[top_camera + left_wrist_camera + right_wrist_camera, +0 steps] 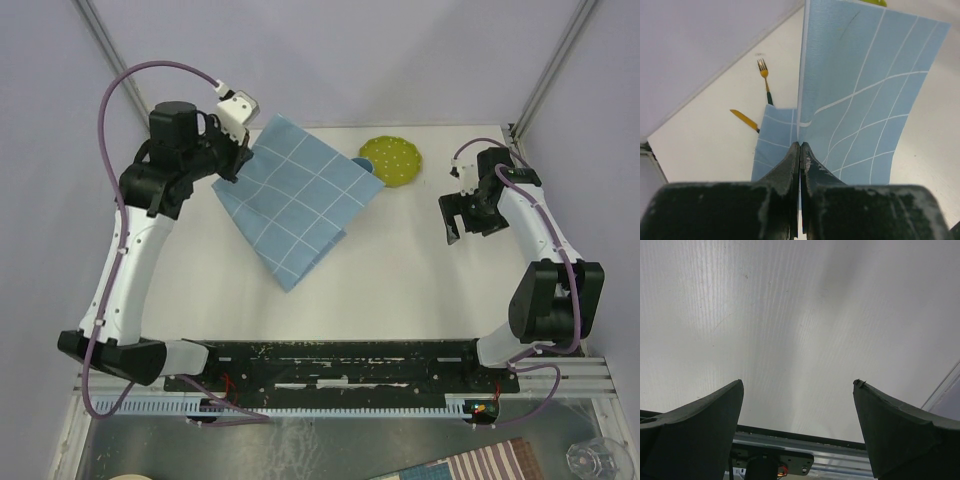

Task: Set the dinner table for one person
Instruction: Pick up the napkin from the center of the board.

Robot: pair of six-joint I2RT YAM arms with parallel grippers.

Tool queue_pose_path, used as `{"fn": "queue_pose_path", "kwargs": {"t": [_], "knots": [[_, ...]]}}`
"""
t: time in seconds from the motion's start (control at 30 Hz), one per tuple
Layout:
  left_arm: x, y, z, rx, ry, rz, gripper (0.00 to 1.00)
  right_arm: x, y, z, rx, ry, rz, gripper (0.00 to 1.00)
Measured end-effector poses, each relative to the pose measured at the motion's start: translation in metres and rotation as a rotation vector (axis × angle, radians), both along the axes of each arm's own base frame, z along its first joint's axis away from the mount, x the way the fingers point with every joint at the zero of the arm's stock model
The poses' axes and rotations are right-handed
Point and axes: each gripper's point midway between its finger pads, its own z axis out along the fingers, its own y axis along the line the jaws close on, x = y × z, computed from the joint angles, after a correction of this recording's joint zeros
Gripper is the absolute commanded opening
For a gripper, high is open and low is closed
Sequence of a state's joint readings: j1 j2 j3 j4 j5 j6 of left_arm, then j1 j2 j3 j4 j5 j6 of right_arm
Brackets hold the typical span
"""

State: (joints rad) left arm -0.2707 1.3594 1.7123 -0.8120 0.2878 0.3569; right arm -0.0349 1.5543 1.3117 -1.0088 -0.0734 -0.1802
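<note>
The dinner table (420, 270) is a plain white top. A light-blue cloth (300, 200) with a white grid hangs lifted over its back left part, its lower corner reaching toward the middle. My left gripper (238, 162) is shut on the cloth's left edge; in the left wrist view the jaws (800, 146) are pressed together on the fabric (865, 100), which falls away in a fold. My right gripper (466, 222) hovers at the right side, open, and its fingers (705, 420) have only bare table (790, 315) between them.
A yellow-green dotted plate (392, 160) lies at the back centre, with a small blue thing (364, 163) peeking out beside the cloth's corner. A yellow fork (765, 80) and a yellow knife (745, 119) lie by the back wall, partly under the cloth. A metal rail (805, 450) runs along the near edge.
</note>
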Motion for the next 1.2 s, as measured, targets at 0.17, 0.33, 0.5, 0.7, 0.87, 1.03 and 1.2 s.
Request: {"fn": "queue_pose_path", "kwargs": {"t": [0.17, 0.33, 0.5, 0.7, 0.87, 1.03, 1.2], "knots": [[-0.02, 0.005, 0.043, -0.035, -0.122, -0.001, 0.03, 0.0, -0.001, 0.0, -0.006, 0.0, -0.002, 0.99], [-0.035, 0.009, 0.106, -0.084, -0.273, 0.0, 0.03, 0.0, -0.001, 0.0, -0.006, 0.0, -0.004, 0.99], [-0.059, 0.009, 0.173, -0.168, -0.419, -0.021, 0.03, 0.0, -0.003, 0.0, -0.009, 0.001, -0.01, 0.99], [-0.08, -0.005, 0.204, -0.268, -0.469, -0.109, 0.03, -0.005, -0.008, -0.002, -0.023, 0.003, -0.03, 0.99], [-0.09, -0.013, 0.216, -0.336, -0.471, -0.153, 0.03, -0.018, -0.012, -0.004, -0.027, 0.006, -0.046, 0.99], [-0.11, -0.017, 0.239, -0.413, -0.504, -0.197, 0.03, -0.023, -0.018, -0.001, -0.027, -0.005, -0.069, 0.99], [-0.135, -0.026, 0.251, -0.502, -0.484, -0.27, 0.03, -0.024, -0.024, 0.0, -0.025, -0.009, -0.097, 0.99]]}}
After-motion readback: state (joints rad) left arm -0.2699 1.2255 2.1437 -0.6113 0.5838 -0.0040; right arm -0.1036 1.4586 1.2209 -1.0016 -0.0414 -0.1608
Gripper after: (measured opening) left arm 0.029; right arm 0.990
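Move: From the left hand, which already pinches the napkin at an edge some 34 cm over the table, the napkin's middle lies about 10 cm right and 15 cm below, level fore and aft. The cup stands roughly 12 cm ahead, 19 cm right and 29 cm down. On the table the knife lies 14 cm ahead and 7 cm left, the fork 19 cm ahead and 1 cm right. From the right hand, the napkin's middle is some 30 cm left, 3 cm ahead, 8 cm higher. Lifting the napkin higher, the left hand climbs about 25 cm and draws back some 13 cm, away from the cup and cutlery. The wrist tips the fingers up to nearly level, then rolls its left side down about 30 degrees while swinging somewhat clockwise; the shut fingers keep their pinch. Late on, the open, empty right hand eases 2 to 3 cm back and right. ##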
